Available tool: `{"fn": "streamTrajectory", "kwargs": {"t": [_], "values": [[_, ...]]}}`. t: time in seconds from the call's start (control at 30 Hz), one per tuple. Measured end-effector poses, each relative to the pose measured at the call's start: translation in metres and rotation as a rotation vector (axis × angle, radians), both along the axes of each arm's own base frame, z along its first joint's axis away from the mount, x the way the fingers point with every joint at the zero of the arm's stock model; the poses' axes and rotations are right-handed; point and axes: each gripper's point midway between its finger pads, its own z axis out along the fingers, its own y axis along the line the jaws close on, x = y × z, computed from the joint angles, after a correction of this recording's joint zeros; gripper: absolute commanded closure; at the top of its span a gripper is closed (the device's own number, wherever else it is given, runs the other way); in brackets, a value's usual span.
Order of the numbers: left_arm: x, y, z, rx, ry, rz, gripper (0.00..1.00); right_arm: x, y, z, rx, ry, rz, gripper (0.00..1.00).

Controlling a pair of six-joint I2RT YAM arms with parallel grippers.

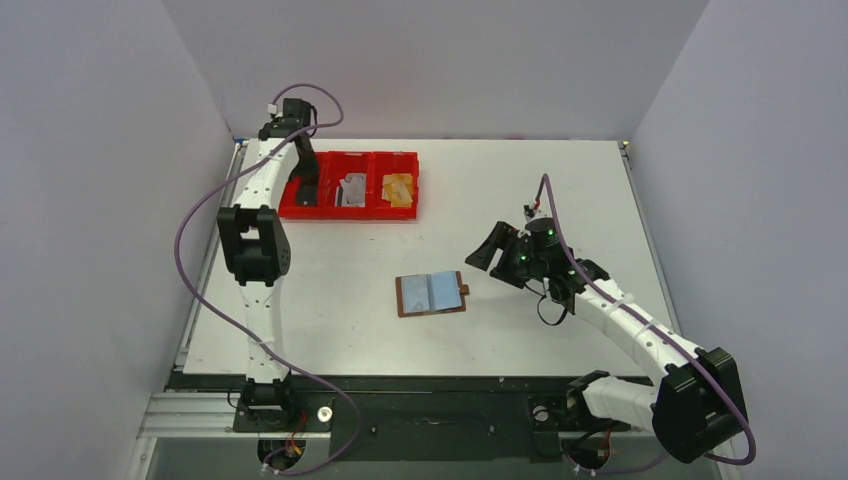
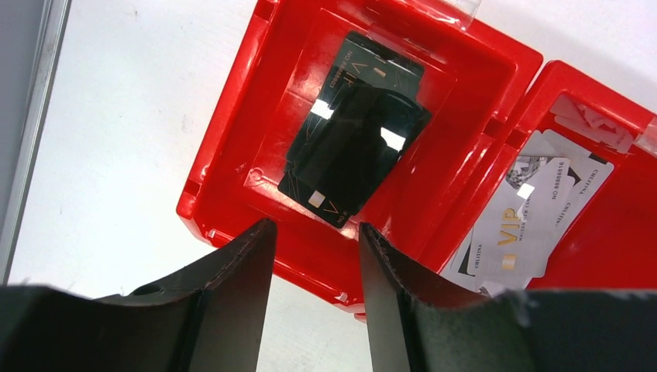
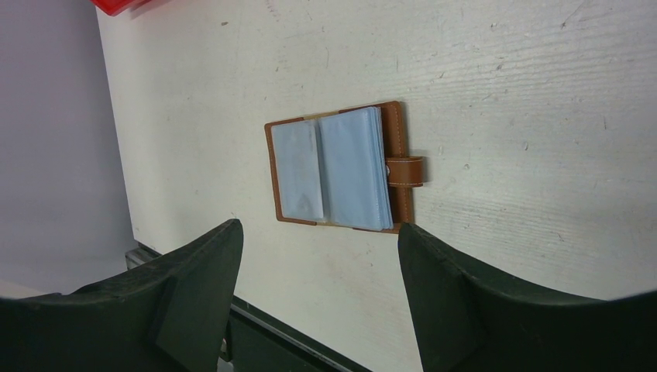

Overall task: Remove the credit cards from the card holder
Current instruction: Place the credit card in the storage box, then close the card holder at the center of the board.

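The brown card holder lies open on the table, pale blue pockets up and strap tab to the right; in the right wrist view the holder sits just beyond the fingertips. My right gripper hovers to its right, jaws partly open and empty. The credit cards lie in the red tray: black ones in the left compartment, silver-grey ones in the middle, orange ones on the right. My left gripper is above the tray's near-left edge, open with nothing between its fingers.
The red three-compartment tray stands at the back left of the white table. Grey walls close in the left, right and back sides. A dark rail runs along the near edge by the arm bases.
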Motion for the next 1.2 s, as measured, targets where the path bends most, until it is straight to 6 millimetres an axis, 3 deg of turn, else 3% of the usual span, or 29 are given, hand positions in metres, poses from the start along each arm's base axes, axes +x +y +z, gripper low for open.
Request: {"fn": "streamTrajectory", "kwargs": {"t": [0.2, 0.33, 0.53, 0.7, 0.83, 1.2], "values": [[-0.006, -0.005, 0.004, -0.001, 0.014, -0.009, 0.58, 0.001, -0.001, -0.001, -0.009, -0.005, 0.0, 0.31], [-0.011, -0.019, 0.026, -0.012, -0.019, -0.032, 0.58, 0.0, -0.001, -0.003, -0.028, -0.011, 0.005, 0.31], [-0.032, -0.056, 0.076, -0.042, -0.1, -0.098, 0.58, -0.002, 0.002, -0.016, -0.071, 0.008, 0.024, 0.31], [-0.069, -0.09, 0.092, -0.094, -0.108, -0.166, 0.58, -0.006, 0.006, -0.029, -0.116, 0.026, 0.042, 0.32], [-0.105, -0.111, 0.079, -0.144, -0.071, -0.215, 0.58, -0.009, 0.007, -0.039, -0.154, 0.038, 0.048, 0.32], [-0.201, -0.174, 0.02, -0.292, 0.067, -0.356, 0.58, -0.013, 0.01, -0.064, -0.243, 0.071, 0.069, 0.33]]}}
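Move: The card holder lies open on the table about 29 cm back and 35 cm to the right of the left hand, some 9 cm below it. Much nearer, in the red storage box, the black cards are about 5 cm ahead of that hand and 2 cm to its left; the silver cards, some 5 cm ahead and 11 cm to its right. From the right hand the card holder is about 12 cm to the left, neither ahead nor back, and roughly 14 cm down. The black cards are left behind in the box and the card holder is made for: the left hand, empty and part open, lifts about 9 cm while going back and right, then sinks again on the same course, ending some 20 cm back and 17 cm right, wrist turned about 20 degrees clockwise and rolled, its left side dropping. The right hand, open, sinks about 6.5 cm towards the card holder, rolling the same way. ##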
